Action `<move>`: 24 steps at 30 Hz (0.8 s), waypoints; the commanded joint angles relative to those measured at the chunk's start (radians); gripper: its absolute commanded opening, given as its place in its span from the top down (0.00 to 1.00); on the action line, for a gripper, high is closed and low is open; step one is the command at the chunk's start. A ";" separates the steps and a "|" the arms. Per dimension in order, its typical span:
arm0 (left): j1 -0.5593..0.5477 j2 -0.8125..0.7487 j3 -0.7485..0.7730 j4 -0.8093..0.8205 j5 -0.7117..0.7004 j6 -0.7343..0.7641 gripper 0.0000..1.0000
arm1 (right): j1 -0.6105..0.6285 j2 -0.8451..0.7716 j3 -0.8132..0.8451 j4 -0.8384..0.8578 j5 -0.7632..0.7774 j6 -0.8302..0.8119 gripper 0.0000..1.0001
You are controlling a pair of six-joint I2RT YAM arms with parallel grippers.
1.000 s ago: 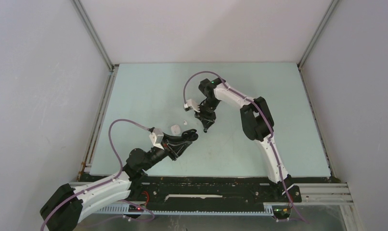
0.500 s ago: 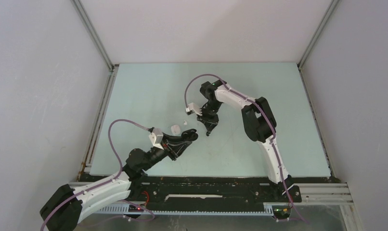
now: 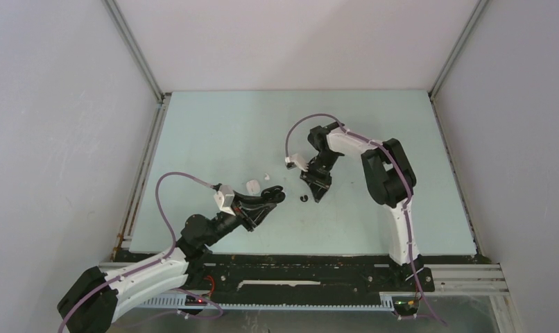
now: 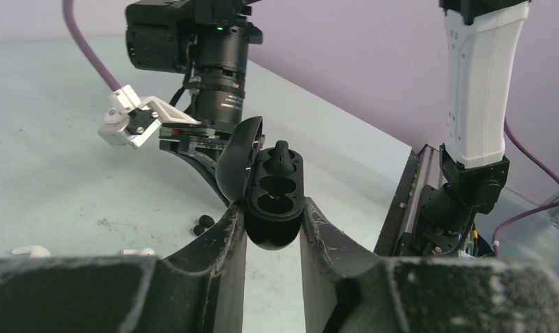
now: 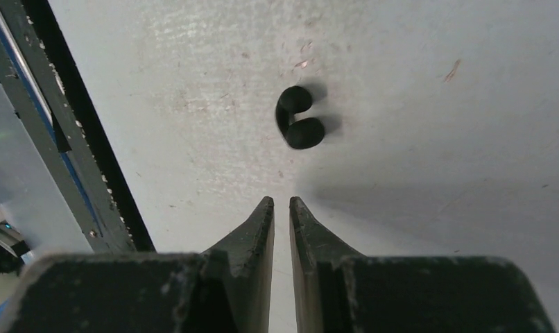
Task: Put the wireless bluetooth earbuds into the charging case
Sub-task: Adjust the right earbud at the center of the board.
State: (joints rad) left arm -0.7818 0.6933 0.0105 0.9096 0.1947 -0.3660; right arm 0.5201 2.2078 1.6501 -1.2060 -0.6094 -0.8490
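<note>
My left gripper is shut on a black charging case, gripping its lower half. The lid stands open to the left. One black earbud sits in the upper slot with its stem sticking up, and the lower slot shows hollow. A second black earbud lies loose on the table, also visible from above. My right gripper points down just short of that earbud, not touching it. Its jaws are nearly together with a thin slit and nothing between them; from above it sits right of the bud.
A white oval case and a small white earbud lie just beyond my left gripper. Two white buds show low in the left wrist view. The black frame rail runs along the table's near edge.
My right arm has swung right and nearer, its jaws narrowing. The loose black earbud now lies uncovered on the table left of its fingers. The left arm has not moved.
</note>
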 commanded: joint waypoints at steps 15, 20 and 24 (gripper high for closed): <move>0.010 -0.081 -0.078 -0.075 -0.116 0.007 1.00 | 0.057 -0.734 -0.697 1.048 0.191 0.253 0.62; 0.012 -0.108 -0.079 -0.144 -0.236 0.015 1.00 | -0.100 -0.634 -0.533 0.994 0.001 0.578 0.01; 0.020 -0.120 -0.085 -0.170 -0.300 0.006 1.00 | -0.164 -0.622 -0.483 0.864 -0.077 0.533 0.02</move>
State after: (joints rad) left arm -0.7750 0.5896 0.0105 0.7586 0.0006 -0.3656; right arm 0.4099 1.5921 1.1107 -0.2653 -0.5743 -0.3737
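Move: The black right earbud lies on the board about 4 cm to the left of my right hand, some 1 cm ahead and 1 cm below. One white earbud is about 10 cm left and 3 cm ahead, the other 15 cm left and 9 cm ahead; the white case sits roughly 20 cm left, 5 cm ahead. From my left hand, the black earbud is about 10 cm to the right, 6 cm ahead and 16 cm below. I back my right hand off about 2 cm while lifting it away from the black earbud, then swing it up and forward to end some 11 cm higher and 8 cm farther out. My fingertips tilt forward through some 50 degrees, the hand turns clockwise and the nearly shut fingers open wide. My left hand keeps its grip on the open black case and eases forward and left, turning slightly counter-clockwise. ##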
